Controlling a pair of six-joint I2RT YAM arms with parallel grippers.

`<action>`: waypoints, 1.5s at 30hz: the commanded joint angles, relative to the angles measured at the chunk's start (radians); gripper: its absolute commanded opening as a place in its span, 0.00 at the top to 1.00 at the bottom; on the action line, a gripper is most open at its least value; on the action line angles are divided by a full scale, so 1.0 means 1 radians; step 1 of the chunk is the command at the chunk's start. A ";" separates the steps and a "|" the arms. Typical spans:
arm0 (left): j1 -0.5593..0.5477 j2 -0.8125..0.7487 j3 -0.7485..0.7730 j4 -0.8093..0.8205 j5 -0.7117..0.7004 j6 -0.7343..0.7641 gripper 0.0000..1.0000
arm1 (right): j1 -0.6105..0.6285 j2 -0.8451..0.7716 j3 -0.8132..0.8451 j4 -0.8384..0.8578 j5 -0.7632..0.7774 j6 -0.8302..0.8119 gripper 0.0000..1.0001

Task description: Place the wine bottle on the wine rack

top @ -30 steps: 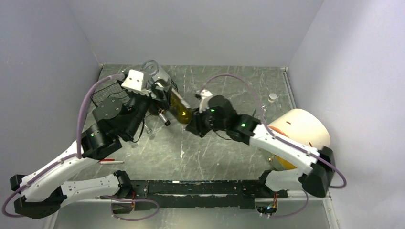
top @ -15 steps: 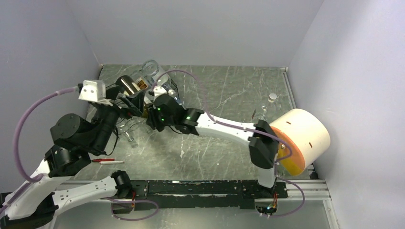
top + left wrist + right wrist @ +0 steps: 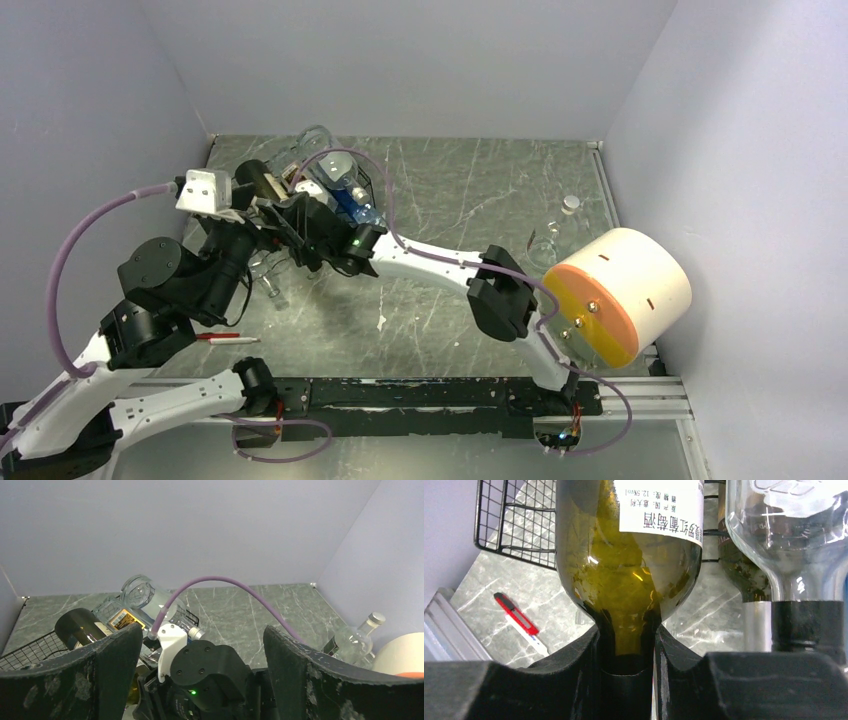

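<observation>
The wine bottle (image 3: 624,565) is olive-green glass with a white label. My right gripper (image 3: 626,635) is shut on its neck. In the top view the right arm reaches far left, and the right gripper (image 3: 303,222) holds the wine bottle (image 3: 258,180) over the black wire wine rack (image 3: 222,195). Its mesh back (image 3: 514,520) shows left of the bottle. My left gripper (image 3: 200,630) stands wide open with nothing held, just behind the right wrist (image 3: 205,667). From there the wine bottle's dark base (image 3: 75,626) shows at the left.
Clear bottles (image 3: 325,165) lie on the rack; a dark bottle (image 3: 736,570) and a clear one (image 3: 804,530) sit right of the held bottle. A red pen (image 3: 225,338) lies near front left. A small clear bottle (image 3: 550,238) and a cream-and-orange drum (image 3: 620,295) stand at right.
The right arm has swung left, carrying the wine bottle from the rack's right edge in over the rack. The left arm has pulled back leftward, away from the rack.
</observation>
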 commanded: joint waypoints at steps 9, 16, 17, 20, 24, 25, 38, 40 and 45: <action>0.000 0.015 -0.004 0.009 -0.015 0.026 0.06 | -0.001 0.075 0.169 0.035 0.074 -0.008 0.72; 0.000 0.018 -0.005 0.046 -0.022 0.043 0.06 | -0.006 0.104 0.184 0.044 0.084 -0.020 0.55; 0.000 0.018 -0.005 0.047 -0.024 0.043 0.06 | -0.008 0.105 0.187 0.041 0.085 -0.020 0.52; 0.000 0.019 -0.008 0.045 -0.022 0.040 0.06 | -0.011 0.095 0.177 0.043 0.082 -0.021 0.42; 0.000 0.023 -0.007 0.040 -0.022 0.036 0.06 | -0.017 0.072 0.146 0.070 0.075 -0.013 0.35; 0.000 0.023 -0.005 0.038 -0.024 0.034 0.06 | -0.018 0.066 0.141 0.074 0.073 -0.009 0.35; 0.001 0.004 0.010 0.031 0.009 0.017 0.06 | -0.025 -0.245 -0.194 0.321 0.056 -0.054 0.24; 0.001 0.001 0.010 0.030 0.021 0.013 0.06 | -0.026 -0.313 -0.261 0.323 0.097 -0.068 0.24; 0.001 -0.011 -0.009 0.011 0.036 -0.004 0.06 | -0.028 -0.587 -0.542 0.257 0.261 -0.081 0.24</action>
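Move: The right hand already grips the wine bottle by its neck; the free place at the wine rack's left side lies about 9 cm ahead of that hand, 7 cm to its left and 5 cm below. The whisky bottle lies some 8 cm ahead and 4 cm to the right, the big clear bottle roughly 15 cm ahead and 9 cm right, both a little below. From the idle left hand, that free place is about 15 cm ahead, 8 cm left and 33 cm down. Still pinching the neck, the right hand lowers the wine bottle some 2.5 cm onto the left side of the rack, easing slightly forward and left. The fingers then open and let go while the hand rises a little and creeps on the same way, after which it pulls away from the bottle, up about 10 cm and off to the right, drawing slightly back and tipping its fingers up some 15 degrees. ##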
